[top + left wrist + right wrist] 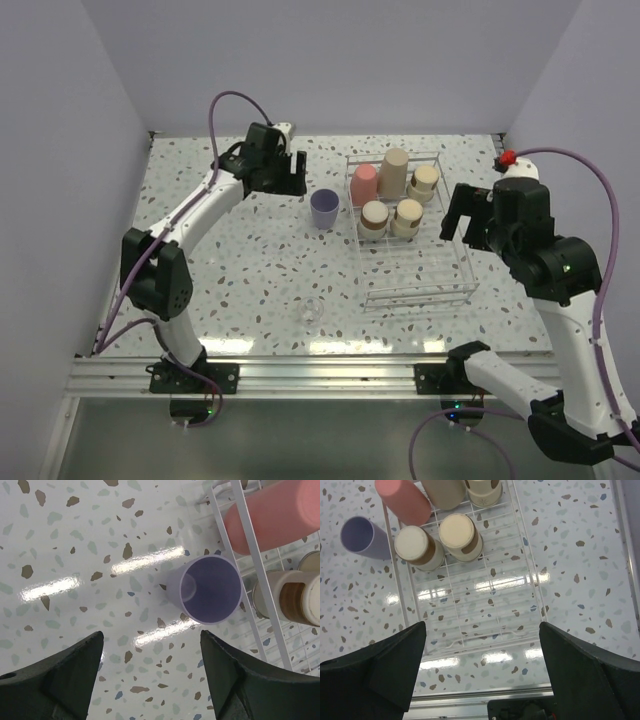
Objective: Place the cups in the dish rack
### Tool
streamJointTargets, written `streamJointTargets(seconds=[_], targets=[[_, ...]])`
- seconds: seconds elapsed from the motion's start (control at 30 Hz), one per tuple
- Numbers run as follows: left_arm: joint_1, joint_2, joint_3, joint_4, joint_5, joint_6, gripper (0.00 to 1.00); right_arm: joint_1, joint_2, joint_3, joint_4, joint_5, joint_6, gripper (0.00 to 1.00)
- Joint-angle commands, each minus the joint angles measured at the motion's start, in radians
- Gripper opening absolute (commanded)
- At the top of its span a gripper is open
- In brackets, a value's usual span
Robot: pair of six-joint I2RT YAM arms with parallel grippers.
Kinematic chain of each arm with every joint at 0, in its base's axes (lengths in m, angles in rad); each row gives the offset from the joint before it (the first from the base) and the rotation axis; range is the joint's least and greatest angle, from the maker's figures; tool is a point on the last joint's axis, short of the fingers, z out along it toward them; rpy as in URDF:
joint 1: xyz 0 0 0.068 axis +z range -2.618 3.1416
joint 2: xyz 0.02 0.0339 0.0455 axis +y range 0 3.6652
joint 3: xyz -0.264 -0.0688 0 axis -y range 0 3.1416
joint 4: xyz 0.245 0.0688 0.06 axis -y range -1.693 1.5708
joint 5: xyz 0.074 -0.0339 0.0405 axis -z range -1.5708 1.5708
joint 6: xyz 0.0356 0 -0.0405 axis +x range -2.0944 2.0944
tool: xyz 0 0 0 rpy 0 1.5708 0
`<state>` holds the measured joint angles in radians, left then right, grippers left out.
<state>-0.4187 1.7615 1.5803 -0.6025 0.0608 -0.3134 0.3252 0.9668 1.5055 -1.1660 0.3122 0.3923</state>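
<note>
The white wire dish rack (pixel 420 290) stands right of centre. Its far end holds a pink-red cup (pixel 364 183), a taller tan cup (pixel 393 172) and three short beige cups (pixel 373 217) (pixel 407 216) (pixel 424 183). A lavender cup (pixel 324 208) stands upright on the table just left of the rack, mouth up (pixel 210 591). My left gripper (pixel 292 178) hovers open to the cup's left; in its wrist view the left gripper (pixel 151 635) is empty, with the cup just beyond its fingertips. My right gripper (pixel 458 222) hangs open over the rack's right side; in its own view the right gripper (pixel 482 625) holds nothing.
The near half of the rack (pixel 485 595) holds nothing. A small clear glinting spot (pixel 313 311) lies on the speckled table toward the front. An aluminium rail (pixel 320 375) runs along the near edge. Walls close in the left, back and right.
</note>
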Motion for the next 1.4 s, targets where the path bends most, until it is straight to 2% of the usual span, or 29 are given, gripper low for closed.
streamJointTargets(seconds=[0.0, 0.6, 0.73, 0.93, 0.97, 1.03, 1.07, 1.17, 1.37], targets=[[-0.011, 0.047, 0.056, 0.043, -0.018, 0.004, 0.81, 0.000, -0.017, -0.033, -0.021, -0.033, 0.013, 0.98], [-0.051, 0.193, 0.055, 0.133, 0.020, -0.032, 0.77, 0.000, 0.000, -0.105, 0.019, -0.067, 0.000, 0.98], [-0.052, 0.233, 0.063, 0.139, 0.028, -0.041, 0.71, 0.000, 0.007, -0.114, 0.026, -0.064, -0.006, 0.98], [-0.061, 0.265, 0.102, 0.136, 0.045, -0.049, 0.52, 0.000, 0.004, -0.152, 0.046, -0.064, -0.024, 0.98], [-0.061, 0.269, 0.107, 0.133, 0.048, -0.050, 0.42, -0.002, 0.004, -0.159, 0.051, -0.062, -0.026, 0.98], [-0.061, 0.280, 0.124, 0.127, 0.053, -0.058, 0.30, 0.000, 0.001, -0.175, 0.058, -0.070, -0.027, 0.98], [-0.061, 0.285, 0.129, 0.125, 0.054, -0.059, 0.17, 0.000, 0.001, -0.179, 0.060, -0.071, -0.029, 0.98], [-0.060, 0.297, 0.142, 0.118, 0.059, -0.069, 0.00, 0.000, -0.002, -0.188, 0.066, -0.070, -0.038, 0.98], [-0.058, 0.247, 0.147, 0.136, 0.056, -0.078, 0.00, 0.000, -0.011, -0.188, 0.066, -0.068, -0.049, 0.98]])
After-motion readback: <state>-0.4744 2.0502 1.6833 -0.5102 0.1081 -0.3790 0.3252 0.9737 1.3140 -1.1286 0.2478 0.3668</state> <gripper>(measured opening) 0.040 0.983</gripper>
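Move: Just ahead and to the right of the open left hand is the purple cup, about 9 cm right, 2 cm farther out and 11 cm below. Some 9 cm right of that cup and 5 cm beyond it lies the red cup, with the nearest steel cup about 11 cm right of the purple cup and 3 cm nearer; the dish rack's middle is 28 cm right of the hand and 3 cm back. From the right hand, the purple cup is about 21 cm ahead, 26 cm left and 26 cm below. Sinking about 9 cm while travelling some 5 cm right and a little forward, the left hand comes down on the purple cup's left rim, fingertips tipping slightly further down. The fingers then shut with the cup wall between them, one inside and one outside, as the hand eases up about a centimetre. The open right hand sinks over the near right part of the rack, its fingers tipping down. ##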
